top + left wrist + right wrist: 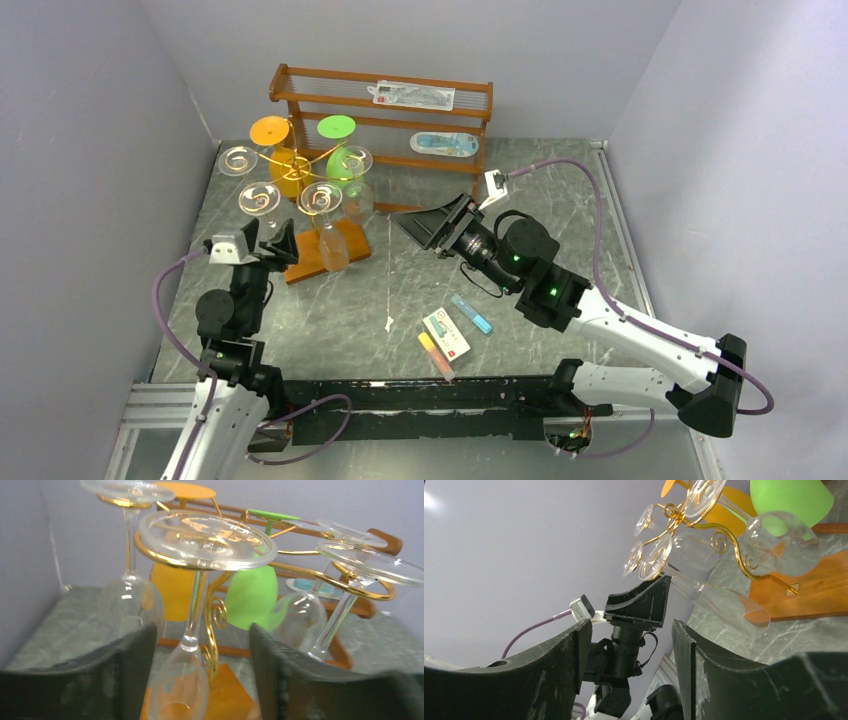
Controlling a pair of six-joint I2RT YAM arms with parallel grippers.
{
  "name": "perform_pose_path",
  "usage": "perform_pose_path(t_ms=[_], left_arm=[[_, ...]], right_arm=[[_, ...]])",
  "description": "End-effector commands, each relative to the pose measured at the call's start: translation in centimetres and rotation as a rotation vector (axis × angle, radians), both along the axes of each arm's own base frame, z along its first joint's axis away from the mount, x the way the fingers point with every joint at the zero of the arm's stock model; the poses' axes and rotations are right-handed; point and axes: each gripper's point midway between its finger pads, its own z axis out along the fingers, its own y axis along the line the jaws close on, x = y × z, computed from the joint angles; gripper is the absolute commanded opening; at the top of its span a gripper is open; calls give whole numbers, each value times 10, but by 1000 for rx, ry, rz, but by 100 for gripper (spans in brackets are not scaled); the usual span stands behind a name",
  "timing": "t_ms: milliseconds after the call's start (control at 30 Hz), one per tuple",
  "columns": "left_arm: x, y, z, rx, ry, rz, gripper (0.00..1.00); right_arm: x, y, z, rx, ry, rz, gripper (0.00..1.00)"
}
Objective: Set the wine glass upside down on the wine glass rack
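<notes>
The wine glass hangs upside down on the wine glass rack. Its foot rests on a gold spiral arm. My left gripper is open, one finger on each side of the bowl with a gap on both sides. From above, the left gripper sits at the rack's near left, by that glass's foot. Three other clear glasses, an orange one and a green one also hang there. My right gripper is open and holds nothing, right of the wooden base.
A two-tier wooden shelf with packets stands behind the rack against the back wall. Small packets and sticks lie on the marble table near the front middle. Walls close in on the left, back and right.
</notes>
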Motion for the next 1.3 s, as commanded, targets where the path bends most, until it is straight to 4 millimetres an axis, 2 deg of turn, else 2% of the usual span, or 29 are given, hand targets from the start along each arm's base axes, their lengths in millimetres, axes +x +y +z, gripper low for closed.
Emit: perform_pose_path(t_ms=[0, 33, 67, 267, 433, 533, 633, 700, 833, 967, 1100, 1167, 1267], left_arm=[[-7, 6, -5, 18, 104, 28, 86], [-9, 10, -8, 16, 133, 49, 95], [-11, 14, -12, 13, 165, 70, 97], [-31, 34, -21, -55, 267, 165, 97], [-49, 36, -26, -84, 343, 168, 97], [-61, 42, -25, -122, 403, 199, 97], [-80, 64, -20, -247, 459, 339, 97], [-97, 77, -5, -324, 461, 414, 97], [-114, 70, 42, -262, 407, 329, 97], [-138, 75, 94, -138, 351, 307, 97], [-163, 96, 141, -55, 313, 396, 97], [-170, 98, 156, -31, 310, 401, 97], [-177, 97, 167, -50, 303, 381, 97]], right_arm=[[1, -8, 1, 8, -8, -21, 64], [1, -8, 0, 5, -5, -22, 64], [0, -10, -2, 5, -2, -25, 64], [1, -24, -12, -31, -1, -71, 64], [6, -39, -27, -128, 0, -133, 66], [10, -54, -42, -234, 3, -191, 69], [18, -76, -55, -364, 3, -282, 74], [23, -95, -63, -464, 14, -358, 76], [29, -135, -64, -622, 10, -498, 87], [24, -178, -34, -650, 1, -622, 100], [13, -215, 0, -633, -58, -696, 100], [7, -229, 13, -630, -98, -710, 100], [0, -248, 27, -619, -125, -744, 100]])
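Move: The wine glass just hung upside down stands between the left gripper's open, already clear fingers, its middle about 2 cm ahead, 1 cm left and 2 cm lower. The next clear glass hangs about 3 cm ahead and 10 cm to the right of the left gripper; another hangs roughly 10 cm ahead and 5 cm left. From the right gripper, the just-hung glass is some 8 cm ahead, 24 cm left and 12 cm lower. Open the left gripper wide and draw it straight back off the stem, nose dipping, then lift it steeply up, back and left, ending about 18 cm higher and as far back from the rack. Meanwhile swing the right gripper some 21 cm right, away from the rack, sinking first and then rising, opening fully, rolling its left side down and turning clockwise. ##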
